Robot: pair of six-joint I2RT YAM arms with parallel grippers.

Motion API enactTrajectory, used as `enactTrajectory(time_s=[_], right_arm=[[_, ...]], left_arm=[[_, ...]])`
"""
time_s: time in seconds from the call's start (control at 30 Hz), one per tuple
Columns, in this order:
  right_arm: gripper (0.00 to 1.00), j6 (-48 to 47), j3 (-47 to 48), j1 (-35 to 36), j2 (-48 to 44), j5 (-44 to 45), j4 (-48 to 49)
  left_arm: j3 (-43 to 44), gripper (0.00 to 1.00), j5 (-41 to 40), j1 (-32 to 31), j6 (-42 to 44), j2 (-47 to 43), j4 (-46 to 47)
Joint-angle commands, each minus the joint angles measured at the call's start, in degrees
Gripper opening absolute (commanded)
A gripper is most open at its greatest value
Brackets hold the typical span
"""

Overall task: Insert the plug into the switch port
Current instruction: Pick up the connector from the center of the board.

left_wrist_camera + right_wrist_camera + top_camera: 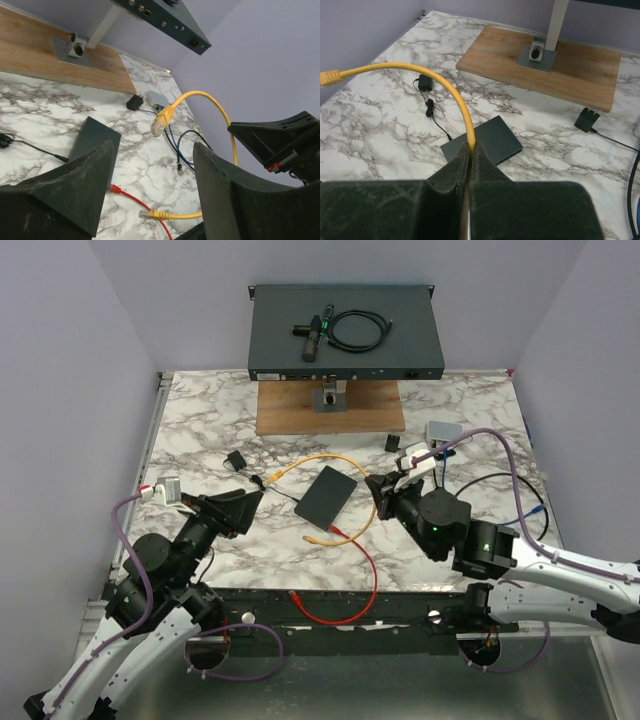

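The switch (pixel 325 496) is a flat dark grey box lying on the marble table. My right gripper (pixel 378 495) is shut on the yellow cable (pixel 462 107), just right of the switch (pixel 485 141). From those fingers (pixel 455 172) the cable arcs up and left to its free plug (pixel 329 76), raised in the air. In the left wrist view that plug (pixel 161 121) hangs ahead of my left gripper (pixel 153 145), which stands open with nothing between its fingers (pixel 85 185). The left gripper (pixel 250 502) sits left of the switch. The cable's other plug (pixel 152 215) hangs above the table.
A red cable (pixel 352 560) runs from the switch's front to the table's near edge. At the back a rack unit (pixel 345 332) stands on a post over a wooden board (pixel 330 407). A black adapter (pixel 236 460), a grey box (pixel 443 430) and blue and black cables (pixel 535 510) lie around.
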Motion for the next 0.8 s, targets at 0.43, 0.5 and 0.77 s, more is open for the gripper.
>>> enactTrajectory(time_s=[0.43,0.5,0.77], right_arm=[[0.01,2.95,1.39,0.35,-9.35,-4.32,-15.02],[0.01,3.12,1.59,0.34,-10.17,-4.53,-15.56],[0.01,2.97,3.98,0.30,-11.94,-6.11,-17.24]], left_arm=[[-1.77,0.42,13.95,0.29,-4.67,6.24,14.10],[-1.75,0.40,14.04,0.33,-4.79,6.16,13.96],[-1.72,0.36,14.10,0.27,-5.41,6.67,13.98]])
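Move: The upper plug of the yellow cable lies about 4 cm ahead of the open left gripper, 3 cm to its right and 2 cm higher. From the right gripper, pinching the cable shut, that plug is about 17 cm left, 1 cm back and 2 cm up. The cable's lower plug hangs some 10 cm right of the left hand, 1 cm ahead and 12 cm down; the black box lies about 18 cm ahead, 11 cm right and 28 cm below. Bring the left gripper about 5 cm to the right and half as far up, swinging its fingers some 15 degrees clockwise to frame the yellow cable's upper plug, and narrow them without shutting. Meanwhile carry the cable right and a little back with the right gripper, keeping its pinch; slow both hands towards the end. ##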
